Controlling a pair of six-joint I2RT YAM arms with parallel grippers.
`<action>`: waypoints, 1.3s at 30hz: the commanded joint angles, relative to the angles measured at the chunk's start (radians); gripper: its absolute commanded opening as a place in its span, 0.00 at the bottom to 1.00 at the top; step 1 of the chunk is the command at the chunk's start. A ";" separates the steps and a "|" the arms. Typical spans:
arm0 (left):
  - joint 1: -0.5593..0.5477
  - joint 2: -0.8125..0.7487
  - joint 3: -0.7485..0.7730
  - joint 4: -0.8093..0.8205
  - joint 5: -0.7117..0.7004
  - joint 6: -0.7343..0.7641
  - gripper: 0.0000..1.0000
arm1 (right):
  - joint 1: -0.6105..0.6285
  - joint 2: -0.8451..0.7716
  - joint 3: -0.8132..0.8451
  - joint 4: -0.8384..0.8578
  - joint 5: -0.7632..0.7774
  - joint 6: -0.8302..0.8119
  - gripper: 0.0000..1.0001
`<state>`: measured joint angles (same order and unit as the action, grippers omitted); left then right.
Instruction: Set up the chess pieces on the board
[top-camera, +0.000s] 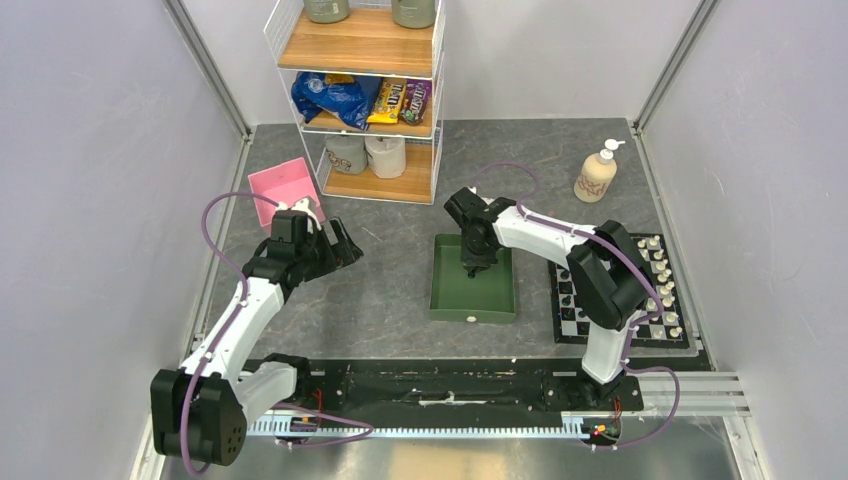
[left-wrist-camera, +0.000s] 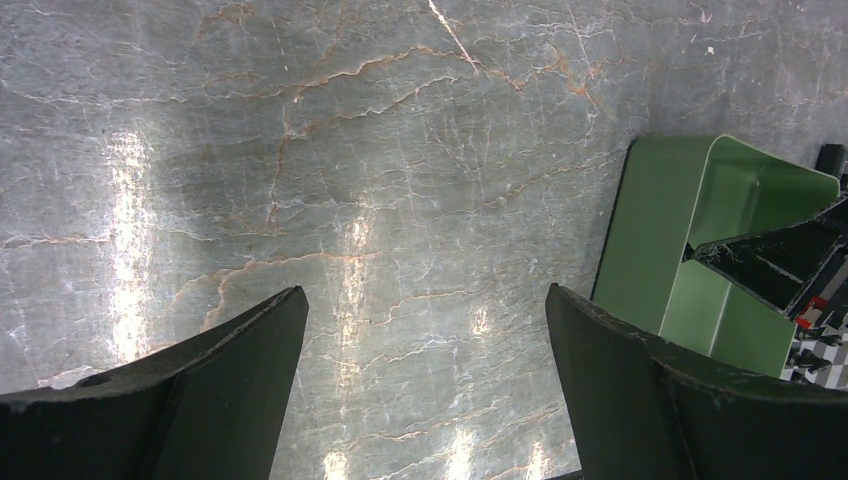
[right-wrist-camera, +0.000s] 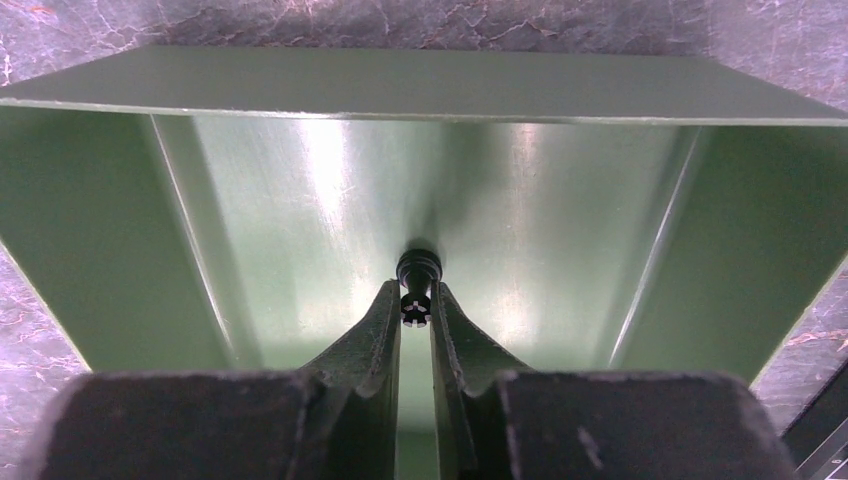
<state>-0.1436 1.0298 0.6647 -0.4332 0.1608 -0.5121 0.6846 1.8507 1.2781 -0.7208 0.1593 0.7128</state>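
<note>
In the right wrist view my right gripper (right-wrist-camera: 415, 300) is down inside the green tray (right-wrist-camera: 300, 180), its two fingers closed against a small black chess piece (right-wrist-camera: 417, 268) with a notched crown top. From above, that gripper (top-camera: 470, 268) hangs over the tray's far half (top-camera: 473, 312). The board (top-camera: 575, 328) lies right of the tray, with white pieces (top-camera: 663, 285) along its right side and black pieces (top-camera: 566, 295) on its left side. My left gripper (top-camera: 340, 245) hovers open over bare table left of the tray; its jaws (left-wrist-camera: 425, 295) hold nothing.
A wire shelf with wooden boards (top-camera: 365, 110) stands at the back centre, holding snack bags and rolls. A cream soap pump bottle (top-camera: 596, 175) is at the back right. A pink open box sits by the left arm. Grey walls close in both sides.
</note>
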 joint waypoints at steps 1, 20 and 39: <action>-0.001 -0.001 0.032 0.011 0.001 0.001 0.96 | 0.001 0.002 0.032 -0.015 0.021 -0.009 0.16; -0.001 -0.002 0.033 0.012 0.009 0.000 0.96 | -0.002 -0.642 -0.277 -0.295 0.199 0.289 0.12; -0.001 0.009 0.033 0.017 0.024 -0.006 0.96 | -0.288 -0.971 -0.631 -0.410 0.163 0.434 0.14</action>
<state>-0.1436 1.0317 0.6647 -0.4332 0.1650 -0.5121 0.4137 0.9268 0.6830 -1.1095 0.3199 1.0851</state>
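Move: The right hand already grips a black rook, standing just off the green tray's floor. Its place, the empty near-left corner square of the chessboard, lies about 14 cm back and 19 cm to the right, some 2 cm lower. A black piece stands 3 cm farther out than that square, a pawn 3 cm to its right. The tray's middle is 2 cm back, straight behind. From the left hand, that square is roughly 41 cm right, 13 cm back and 9 cm lower. Up first, about 9 cm clear of the green tray, then back and to the right in an arc over its rim, the right hand carries the black rook some 24 cm across to the board's near-left corner. It turns about 40 degrees clockwise on the way and sinks again by 5 to 6 cm towards the empty corner square, fingers keeping their pinch. ##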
